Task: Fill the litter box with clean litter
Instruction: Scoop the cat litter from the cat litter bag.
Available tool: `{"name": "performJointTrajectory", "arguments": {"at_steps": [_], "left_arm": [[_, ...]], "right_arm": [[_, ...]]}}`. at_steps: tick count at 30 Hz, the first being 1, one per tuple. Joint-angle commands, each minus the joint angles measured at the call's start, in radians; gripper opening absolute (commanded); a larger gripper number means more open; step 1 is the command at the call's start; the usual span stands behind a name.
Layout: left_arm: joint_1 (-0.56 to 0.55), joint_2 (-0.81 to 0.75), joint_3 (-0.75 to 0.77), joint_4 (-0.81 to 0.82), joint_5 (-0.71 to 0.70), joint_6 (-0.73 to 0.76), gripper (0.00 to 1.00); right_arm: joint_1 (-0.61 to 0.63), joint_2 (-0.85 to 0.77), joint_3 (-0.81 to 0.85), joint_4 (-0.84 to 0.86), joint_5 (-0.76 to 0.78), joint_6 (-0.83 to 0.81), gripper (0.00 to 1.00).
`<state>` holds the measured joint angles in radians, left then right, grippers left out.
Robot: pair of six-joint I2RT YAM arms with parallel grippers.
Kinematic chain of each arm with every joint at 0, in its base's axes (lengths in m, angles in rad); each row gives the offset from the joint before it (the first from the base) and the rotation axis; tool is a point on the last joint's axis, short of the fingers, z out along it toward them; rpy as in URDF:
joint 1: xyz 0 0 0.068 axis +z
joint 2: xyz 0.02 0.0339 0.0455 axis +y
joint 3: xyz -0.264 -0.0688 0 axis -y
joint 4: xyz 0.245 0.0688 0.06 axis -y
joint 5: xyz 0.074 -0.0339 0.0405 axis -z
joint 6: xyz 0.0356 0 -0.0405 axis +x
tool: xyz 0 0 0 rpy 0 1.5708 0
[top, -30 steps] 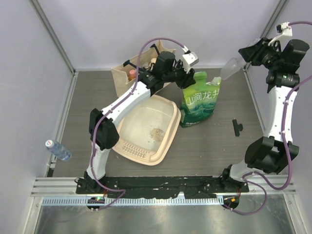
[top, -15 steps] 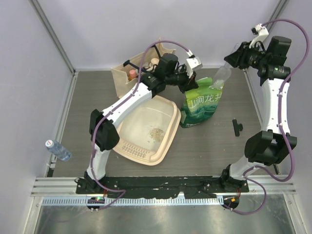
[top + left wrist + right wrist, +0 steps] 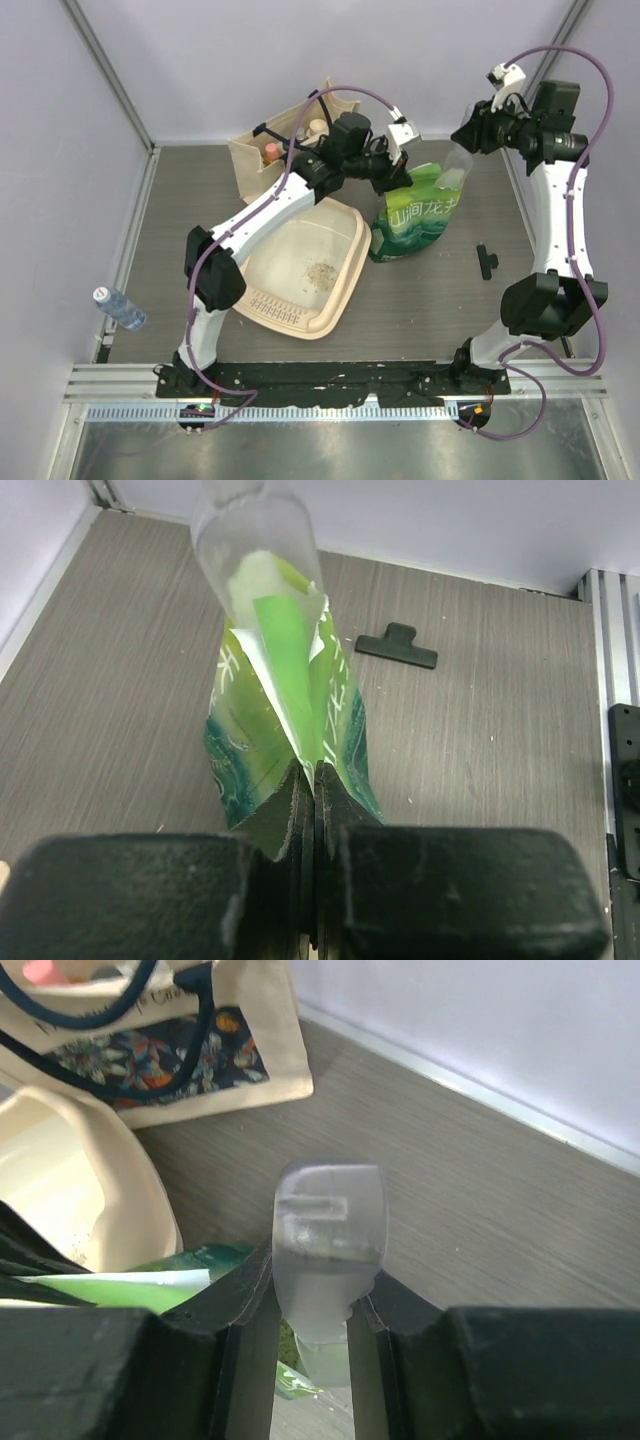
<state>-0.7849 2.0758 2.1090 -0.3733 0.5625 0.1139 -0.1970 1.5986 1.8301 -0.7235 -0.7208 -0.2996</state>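
Note:
The cream litter box [image 3: 262, 258] lies left of centre, with a small patch of clean litter [image 3: 320, 273] on its floor. A green litter bag [image 3: 412, 218] stands upright just right of it. My left gripper [image 3: 402, 172] is shut on the bag's top edge [image 3: 313, 742], pinching the thin film between its pads. My right gripper [image 3: 478, 130] is shut on the handle of a clear plastic scoop [image 3: 328, 1222]. The scoop's bowl [image 3: 252, 528] hangs right over the bag's open mouth [image 3: 285, 640].
A beige tote bag [image 3: 268, 150] with dark handles stands behind the litter box, also in the right wrist view as the tote bag [image 3: 160, 1040]. A black clip [image 3: 487, 262] lies right of the green bag. A water bottle [image 3: 120, 308] lies at the left edge.
My left gripper has shut on the bag's top edge. My right arm has swung left and down, bringing the scoop from just above and right of the bag to its mouth.

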Motion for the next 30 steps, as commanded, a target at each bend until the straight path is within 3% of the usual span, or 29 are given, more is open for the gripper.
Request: {"name": "performJointTrajectory", "arguments": {"at_steps": [1, 5, 8, 20, 26, 30], "left_arm": [[-0.028, -0.079, 0.028, -0.015, 0.048, 0.001, 0.0], [-0.031, -0.08, 0.022, -0.026, 0.03, 0.015, 0.0], [-0.03, -0.083, 0.013, -0.036, 0.019, 0.036, 0.0], [-0.03, -0.097, 0.008, -0.039, 0.013, 0.046, 0.0], [-0.03, -0.094, -0.001, -0.044, 0.005, 0.056, 0.0], [-0.028, -0.086, 0.002, -0.045, -0.006, 0.064, 0.0]], "right_arm": [[0.03, -0.066, -0.163, 0.089, 0.084, -0.029, 0.01], [0.028, -0.158, -0.409, 0.368, 0.129, 0.065, 0.01], [0.03, -0.193, -0.526, 0.443, 0.161, 0.065, 0.01], [0.018, -0.288, -0.65, 0.608, 0.239, 0.022, 0.01], [0.014, -0.287, -0.843, 0.627, 0.282, -0.012, 0.01], [0.005, -0.266, -0.904, 0.635, 0.314, 0.153, 0.01]]}}
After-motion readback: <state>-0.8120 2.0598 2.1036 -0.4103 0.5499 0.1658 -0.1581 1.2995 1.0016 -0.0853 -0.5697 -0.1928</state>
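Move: The right hand holds the scoop above the cat litter bag's open mouth, which lies about 5 cm back, 5 cm to its left and 10 cm below. The black clip is some 11 cm back, 12 cm right and 33 cm down; the litter box sits roughly 12 cm back, 36 cm left and 31 cm down. For the left hand, pinching the rim, the mouth is about 6 cm right, 2 cm forward and 3 cm lower. Down goes the right hand, quickly, some 12 cm in all, driving the scoop's head into the mouth of the litter bag; it checks partway with a slight rise, then sinks again, easing about 3 cm back and turning under 10 degrees clockwise. Its grip on the handle stays. The left fingers keep pinching the bag's rim, drawing it back 1 to 2 cm. ##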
